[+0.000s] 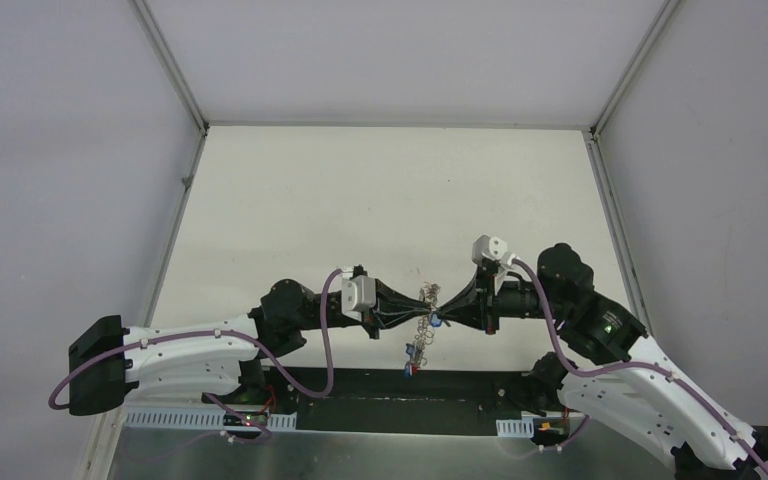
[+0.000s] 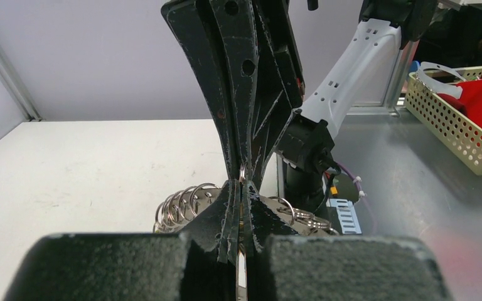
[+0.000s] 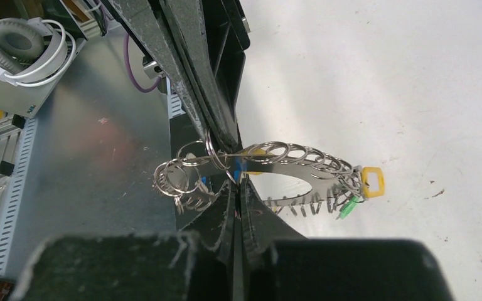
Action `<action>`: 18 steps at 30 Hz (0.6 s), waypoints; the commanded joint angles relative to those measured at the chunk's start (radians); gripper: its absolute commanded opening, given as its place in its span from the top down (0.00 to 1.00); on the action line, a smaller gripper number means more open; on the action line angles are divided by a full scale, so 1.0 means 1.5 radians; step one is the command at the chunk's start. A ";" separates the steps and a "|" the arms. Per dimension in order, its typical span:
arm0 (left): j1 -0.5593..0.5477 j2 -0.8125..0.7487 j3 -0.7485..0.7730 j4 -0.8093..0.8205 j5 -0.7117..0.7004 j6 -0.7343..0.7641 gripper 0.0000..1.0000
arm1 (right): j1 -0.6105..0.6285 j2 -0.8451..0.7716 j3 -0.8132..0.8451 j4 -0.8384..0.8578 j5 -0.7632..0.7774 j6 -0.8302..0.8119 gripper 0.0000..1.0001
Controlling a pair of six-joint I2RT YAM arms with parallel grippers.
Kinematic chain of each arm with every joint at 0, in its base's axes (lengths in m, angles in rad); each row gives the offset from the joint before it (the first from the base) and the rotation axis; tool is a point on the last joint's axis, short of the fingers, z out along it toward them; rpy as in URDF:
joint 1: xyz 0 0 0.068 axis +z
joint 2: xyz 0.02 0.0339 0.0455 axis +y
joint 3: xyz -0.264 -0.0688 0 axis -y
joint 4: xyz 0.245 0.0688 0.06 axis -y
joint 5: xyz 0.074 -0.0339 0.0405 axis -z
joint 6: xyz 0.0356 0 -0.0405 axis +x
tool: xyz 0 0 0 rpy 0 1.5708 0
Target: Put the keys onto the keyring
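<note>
The keyring point(image 1: 426, 298), a loop of silvery rings, hangs between my two grippers, which meet tip to tip above the table's near edge. My left gripper point(image 1: 417, 304) point(image 2: 241, 188) is shut on one ring of the keyring point(image 2: 179, 204). My right gripper point(image 1: 443, 309) point(image 3: 237, 184) is shut, with a blue-tagged key point(image 3: 235, 168) pinched at its tips. A yellow tag point(image 3: 372, 182) and a green tag point(image 3: 350, 207) hang at the far end of the keyring point(image 3: 301, 153). A strand with a red tag point(image 1: 414, 366) dangles below.
A perforated basket point(image 2: 458, 128) with red items stands to the right on the metal plate point(image 3: 88, 144). White headphones point(image 3: 22, 47) lie beyond the plate. Grey walls enclose the white table point(image 1: 380, 190).
</note>
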 commanded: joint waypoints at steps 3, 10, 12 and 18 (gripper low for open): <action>-0.007 -0.019 0.015 0.105 0.009 -0.001 1.00 | -0.002 0.009 -0.014 -0.015 -0.021 -0.014 1.00; -0.007 -0.008 0.017 0.116 0.012 -0.011 1.00 | -0.001 0.037 -0.003 -0.027 -0.024 -0.045 0.84; -0.007 -0.006 0.017 0.115 0.011 -0.013 1.00 | -0.001 0.033 0.001 -0.026 -0.018 -0.049 0.76; -0.008 -0.009 0.020 0.089 0.004 -0.009 1.00 | -0.002 -0.024 0.000 -0.028 0.008 -0.063 0.52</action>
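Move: The right gripper is already shut just below the small split ring in the left gripper's tips, which sits about 1 cm ahead, 2 cm left and 2 cm above it. The keyring disc hangs with its middle roughly 2 cm back, 2 cm left and 6 cm below the right hand; its red key is some 10 cm back, 5 cm left and 10 cm down. From the left hand, the blue key is about 2 cm back, 2 cm right and 3 cm lower. Draw the right gripper down about 2 cm, away from the left fingertips, keeping it pinched on the lower side of the split ring by the blue key at first. While still sinking, spread its fingers to nearly half open and let go. Keep the left gripper shut on the split ring and in place. ##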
